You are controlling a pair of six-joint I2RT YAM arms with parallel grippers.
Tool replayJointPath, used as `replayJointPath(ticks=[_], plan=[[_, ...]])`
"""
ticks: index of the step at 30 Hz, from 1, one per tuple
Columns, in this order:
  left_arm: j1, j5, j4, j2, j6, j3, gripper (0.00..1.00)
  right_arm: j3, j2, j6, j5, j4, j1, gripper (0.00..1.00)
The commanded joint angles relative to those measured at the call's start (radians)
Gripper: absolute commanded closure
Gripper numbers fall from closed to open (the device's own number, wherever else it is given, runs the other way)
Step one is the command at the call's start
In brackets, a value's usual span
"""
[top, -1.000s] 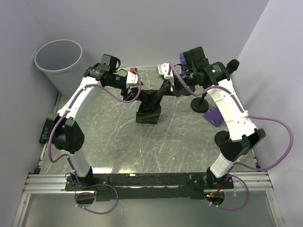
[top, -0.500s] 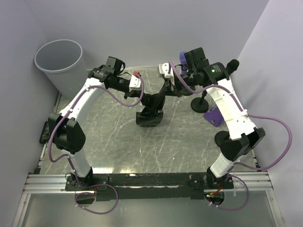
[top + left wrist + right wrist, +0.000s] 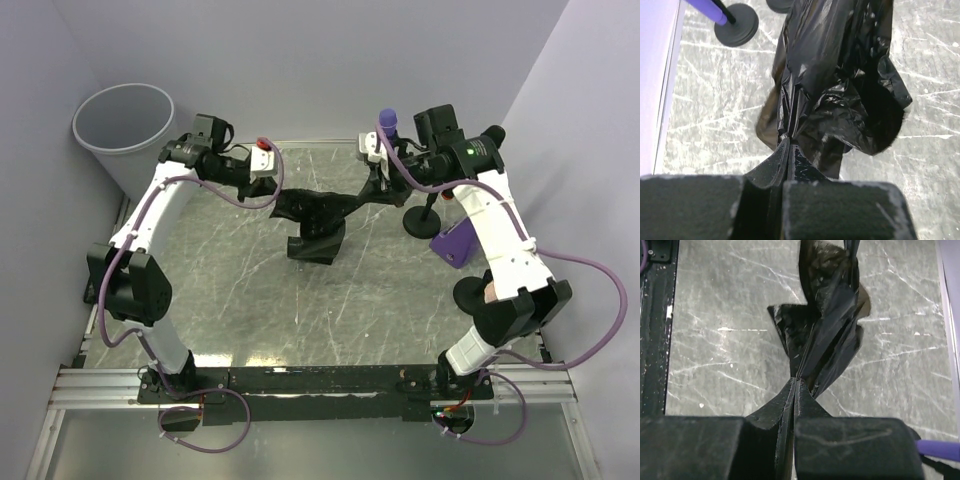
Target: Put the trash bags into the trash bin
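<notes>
One black trash bag (image 3: 318, 218) hangs stretched between my two grippers over the middle of the table, its lower part sagging to the tabletop. At its left end my left gripper (image 3: 284, 204) is shut on the plastic; in the left wrist view the fingertips (image 3: 789, 142) pinch a crumpled fold of the trash bag (image 3: 840, 75). My right gripper (image 3: 368, 193) is shut on the right end, and its wrist view shows the gripper (image 3: 797, 380) clamping a pleat of the bag (image 3: 830, 315). The light grey trash bin (image 3: 125, 125) stands upright off the table's far left corner, left of my left arm.
A black round stand base (image 3: 420, 222) with a purple pole stands at the right beneath my right arm, and a purple block (image 3: 450, 244) lies beside it. The same base (image 3: 736, 19) shows in the left wrist view. Purple-grey walls close in the far and side edges.
My left gripper has shut on the bag's left end. Both grippers have drawn apart, the left wrist toward the bin side, pulling the bag taut between them.
</notes>
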State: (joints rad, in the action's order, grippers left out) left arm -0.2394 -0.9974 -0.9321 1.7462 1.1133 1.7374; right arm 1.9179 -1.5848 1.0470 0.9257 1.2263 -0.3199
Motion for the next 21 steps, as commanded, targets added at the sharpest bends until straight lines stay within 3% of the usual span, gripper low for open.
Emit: replayJointPath(ticks=[1,11,13,15,18,21], plan=[[0.011,-0.001,-0.048,-0.047,0.017,0.034,0.99,-0.043,0.091,0.028,-0.004,0.01,0.041,1.0],[0.034,-0.015,-0.074,-0.074,0.008,0.089,0.99,-0.148,0.109,0.027,-0.065,-0.034,0.093,0.97],[0.031,-0.044,-0.056,-0.08,-0.026,0.108,0.99,-0.137,0.105,-0.04,-0.071,-0.098,0.065,0.73],[0.023,-0.059,-0.05,-0.083,-0.049,0.132,0.99,-0.125,0.091,-0.071,-0.082,-0.16,0.021,0.56],[0.015,-0.073,-0.05,-0.088,-0.078,0.149,0.99,-0.141,0.071,-0.145,-0.097,-0.308,-0.065,0.42],[0.012,-0.072,-0.057,-0.094,-0.093,0.155,0.99,-0.134,0.02,-0.2,-0.093,-0.402,-0.148,0.38]])
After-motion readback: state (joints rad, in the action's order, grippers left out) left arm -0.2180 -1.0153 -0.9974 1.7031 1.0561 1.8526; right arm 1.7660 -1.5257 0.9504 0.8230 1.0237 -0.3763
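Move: Both hands pinch the black trash bag, stretched between them: its middle hangs about 9 cm to the left hand's right, 4 cm nearer and 7 cm below, and about 9 cm to the right hand's left, 2 cm farther out and 12 cm below. The bin stands some 28 cm to the left hand's left, 16 cm out. From the right hand, the purple wand stand is roughly 20 cm out and 9 cm right, the black round base 11 cm out and 15 cm right. The right hand draws its pinched end of the bag about 4 cm to the right, away from the left hand, and sinks some 3 cm, then spreads its fingers to a bit over half open, lets go, and swings back left about 5 cm towards the loose end, rising slightly. The left hand keeps its shut grip on the other end, easing a little left at first and then lifting about 5 cm with hardly any wrist turn. ##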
